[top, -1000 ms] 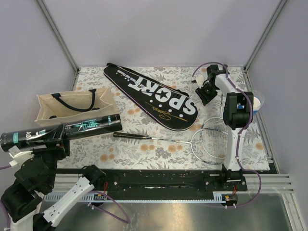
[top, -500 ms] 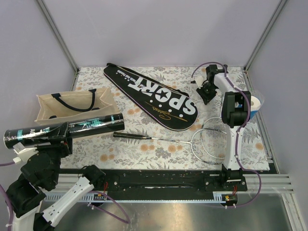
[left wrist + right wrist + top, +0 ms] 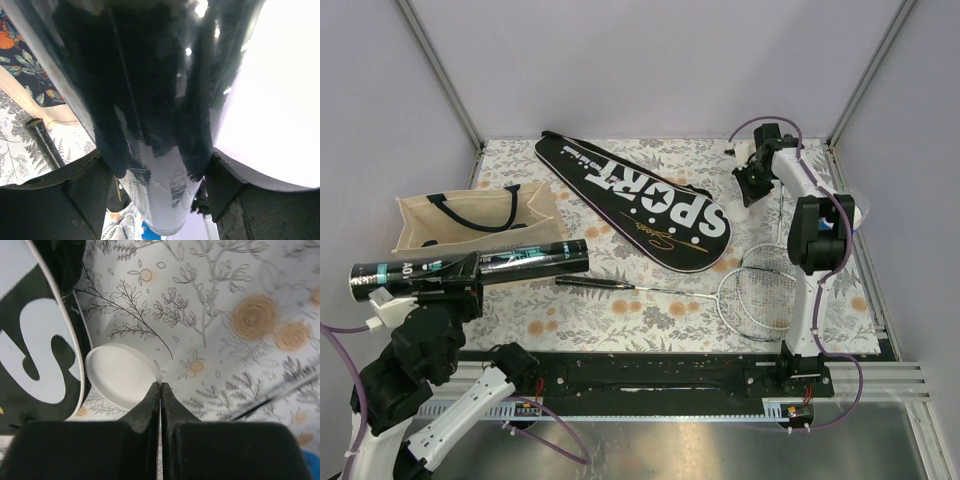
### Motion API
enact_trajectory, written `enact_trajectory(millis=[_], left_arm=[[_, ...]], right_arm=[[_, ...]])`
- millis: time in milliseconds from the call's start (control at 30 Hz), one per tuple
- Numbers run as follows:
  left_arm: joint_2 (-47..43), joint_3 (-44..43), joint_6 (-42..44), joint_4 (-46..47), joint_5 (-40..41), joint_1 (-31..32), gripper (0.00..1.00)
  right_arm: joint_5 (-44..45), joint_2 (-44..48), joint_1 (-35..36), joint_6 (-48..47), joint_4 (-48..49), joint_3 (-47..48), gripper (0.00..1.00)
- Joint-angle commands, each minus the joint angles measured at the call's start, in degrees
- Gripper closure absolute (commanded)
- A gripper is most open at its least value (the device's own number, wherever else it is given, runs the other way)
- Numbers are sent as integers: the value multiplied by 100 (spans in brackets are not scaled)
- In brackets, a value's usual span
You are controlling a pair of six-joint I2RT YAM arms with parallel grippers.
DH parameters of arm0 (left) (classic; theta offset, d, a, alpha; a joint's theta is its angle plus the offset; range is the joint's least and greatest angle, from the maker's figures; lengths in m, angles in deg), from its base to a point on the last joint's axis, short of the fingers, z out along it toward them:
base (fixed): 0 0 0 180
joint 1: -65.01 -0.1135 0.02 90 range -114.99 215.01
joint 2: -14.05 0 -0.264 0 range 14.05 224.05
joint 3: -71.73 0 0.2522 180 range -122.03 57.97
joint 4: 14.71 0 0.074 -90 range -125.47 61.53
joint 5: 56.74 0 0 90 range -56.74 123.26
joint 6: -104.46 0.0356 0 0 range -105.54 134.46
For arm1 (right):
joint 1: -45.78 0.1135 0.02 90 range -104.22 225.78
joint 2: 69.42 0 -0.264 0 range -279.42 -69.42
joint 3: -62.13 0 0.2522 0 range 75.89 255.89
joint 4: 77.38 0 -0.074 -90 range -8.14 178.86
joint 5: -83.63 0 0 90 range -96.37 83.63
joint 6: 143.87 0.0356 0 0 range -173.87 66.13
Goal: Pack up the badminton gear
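My left gripper is shut around the long black tube with teal print, holding it level above the table's left front. In the left wrist view the tube fills the space between both fingers. My right gripper is shut, its tips pinching the rim of a round white lid beside the black "SPORT" cover. From above, that gripper sits at the back right with the lid just below it. The silver racket lies on the cloth. No shuttlecocks show.
A beige tote bag with black handles stands at the left, behind the tube. The cover lies diagonally across the back middle. A blue and white roll sits at the right edge behind the right arm.
My right gripper has closed onto the white lid's rim and shifted slightly toward the back. The left arm has carried the tube to the right and levelled it.
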Motion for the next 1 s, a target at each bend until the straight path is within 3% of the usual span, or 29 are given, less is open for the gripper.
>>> enact_trajectory(millis=[0,167,233,500,700,967], left_arm=[[126,147,-179,518,-6,21,78],[100,393,-398,632,-304,21,78],[126,481,-495,693,-445,12,79],[162,728,-662,878,-727,12,79],[249,807,-829,1071,-1060,12,78],[285,851,-988,1098,-1254,12,79]], right_arm=[[204,1278,144,1935,537,-261,100],[-539,2314,161,3967,896,-1286,100],[-1226,2929,179,4512,1772,-2165,100],[-2634,5311,670,6999,4849,-5541,100],[-2126,6877,2312,8117,6837,-7212,100],[-1282,7827,3457,9234,8675,-8541,100]])
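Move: The white lid is already pinched by its rim in the right fingers, just over the cloth; the tube's open mouth, where it is bound, is about 28 cm back, 36 cm left and 23 cm higher. The racket bag's middle is some 27 cm left, level fore-and-aft and 3 cm lower; the crossed racket heads lie roughly 27 cm back and 6 cm right, 4 cm lower. From the left hand, the lid is about 31 cm ahead, 53 cm right and 24 cm below. The lid, kept pinched in the shut right fingers, goes up some 12 cm, then swings back and left towards the tube's mouth, climbing again at the end, while the wrist rolls about 75 degrees until the fingers point left instead of down. The left hand keeps its grip round the tube and brings it right and a little down to meet the lid, turning slightly clockwise. ##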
